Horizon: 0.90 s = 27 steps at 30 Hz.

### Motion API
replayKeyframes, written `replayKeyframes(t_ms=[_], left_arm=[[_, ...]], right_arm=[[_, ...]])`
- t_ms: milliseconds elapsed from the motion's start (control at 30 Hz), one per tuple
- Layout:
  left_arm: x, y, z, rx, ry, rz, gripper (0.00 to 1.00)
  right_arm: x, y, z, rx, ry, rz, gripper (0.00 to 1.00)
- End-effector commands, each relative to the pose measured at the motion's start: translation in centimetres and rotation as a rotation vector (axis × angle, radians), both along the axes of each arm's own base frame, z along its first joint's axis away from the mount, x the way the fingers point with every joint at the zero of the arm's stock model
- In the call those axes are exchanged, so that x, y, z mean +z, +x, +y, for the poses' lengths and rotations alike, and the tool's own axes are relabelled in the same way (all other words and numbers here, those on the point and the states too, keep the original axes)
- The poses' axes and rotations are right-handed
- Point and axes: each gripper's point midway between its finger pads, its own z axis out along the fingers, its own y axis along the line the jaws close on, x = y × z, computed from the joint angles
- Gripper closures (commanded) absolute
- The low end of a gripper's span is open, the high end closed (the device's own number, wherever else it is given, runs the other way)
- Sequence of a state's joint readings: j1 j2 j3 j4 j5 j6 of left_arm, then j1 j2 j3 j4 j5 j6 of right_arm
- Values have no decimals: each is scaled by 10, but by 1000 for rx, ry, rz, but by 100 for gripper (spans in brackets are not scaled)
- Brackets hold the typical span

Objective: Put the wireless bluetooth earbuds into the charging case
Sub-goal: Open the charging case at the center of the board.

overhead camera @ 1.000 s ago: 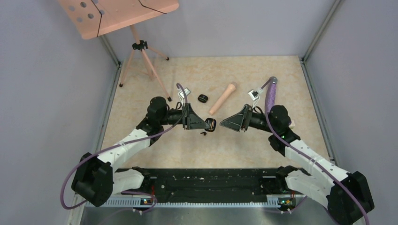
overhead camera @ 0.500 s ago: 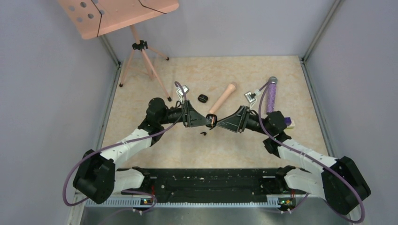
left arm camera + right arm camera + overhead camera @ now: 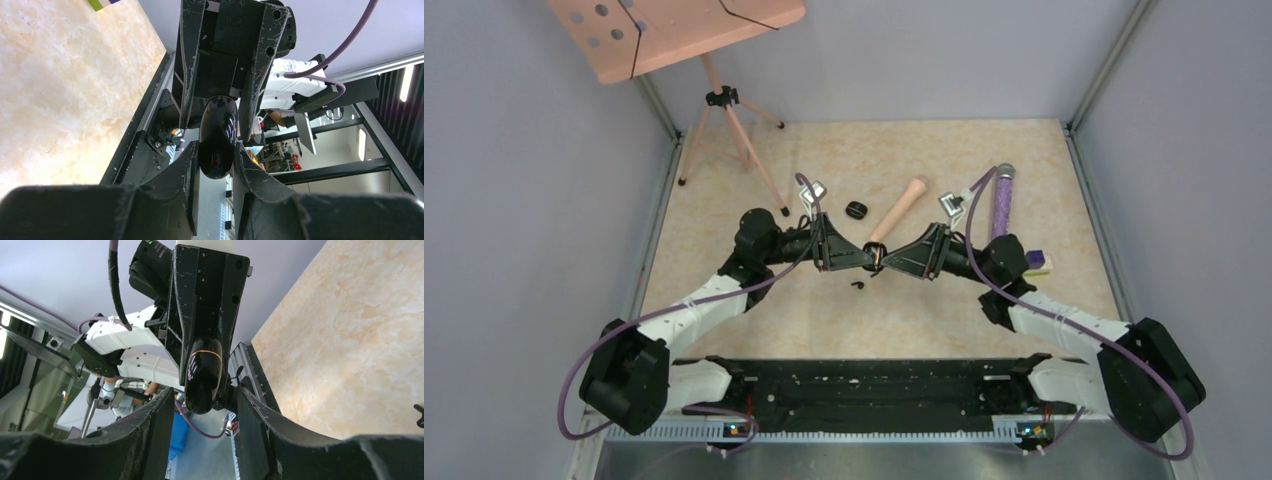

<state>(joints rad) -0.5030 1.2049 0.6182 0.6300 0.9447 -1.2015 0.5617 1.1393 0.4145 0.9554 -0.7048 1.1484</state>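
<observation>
The charging case (image 3: 217,137), a glossy black pebble, is held above the table with my left gripper (image 3: 214,155) shut on its near end. In the top view the two grippers meet tip to tip over the middle of the table, my left gripper (image 3: 869,260) coming from the left and my right gripper (image 3: 883,260) from the right. My right gripper (image 3: 202,400) is open and straddles the far end of the case (image 3: 202,372), with a gap on each side. One tiny black earbud (image 3: 858,285) lies on the table just below the grippers. It also shows as the earbud (image 3: 419,410) at the right wrist view's edge.
A black rounded lump (image 3: 856,209) lies behind the grippers, next to a pink wooden peg (image 3: 900,210). A purple cylinder (image 3: 1002,198) and a purple-and-white cube (image 3: 1036,263) sit to the right. A pink tripod stand (image 3: 724,110) occupies the back left corner. Grey walls enclose the table.
My right gripper has moved left up to the case and its jaws have narrowed around it. The left gripper has raised the case slightly.
</observation>
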Motion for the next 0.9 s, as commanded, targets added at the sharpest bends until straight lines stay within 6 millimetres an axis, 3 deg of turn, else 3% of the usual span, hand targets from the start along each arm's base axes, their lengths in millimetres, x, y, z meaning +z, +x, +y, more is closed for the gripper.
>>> replayKeyframes(t_ms=[0, 167, 500, 767, 867], left_arm=[[10, -2, 1, -9, -33, -67, 100], [8, -3, 2, -8, -32, -64, 100], [8, -6, 1, -18, -33, -68, 100], [11, -7, 2, -23, -40, -75, 100], [12, -8, 2, -28, -41, -78, 100]], right_arm=[[26, -6, 7, 34, 53, -88, 52], [27, -6, 9, 37, 54, -88, 61], [26, -2, 11, 33, 52, -84, 61], [21, -3, 10, 29, 50, -70, 85], [17, -4, 9, 26, 47, -64, 100]])
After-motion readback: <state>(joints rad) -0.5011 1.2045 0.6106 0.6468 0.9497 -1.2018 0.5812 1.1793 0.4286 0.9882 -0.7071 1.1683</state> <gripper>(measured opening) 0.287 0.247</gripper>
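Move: The charging case is already held shut in the left fingers, its middle about 1 cm to the right of the left hand point and level with it. From the right hand, that case lies about 2 cm to the left, straight ahead 0, between the open fingers. Some 20 cm below the right hand, an earbud lies about 2 cm forward and 6 cm left, the spare case about 19 cm forward and 6 cm left, and the pink baton about 18 cm forward and 3 cm right. Hold the left gripper still with its grip on the charging case. Ease the right gripper barely 1 cm to the left, farther over the case's free end, without turning the wrist, and close its fingers in two steps to about half their starting gap, until they pinch the case from both sides, the squeeze effort rising at the end. ##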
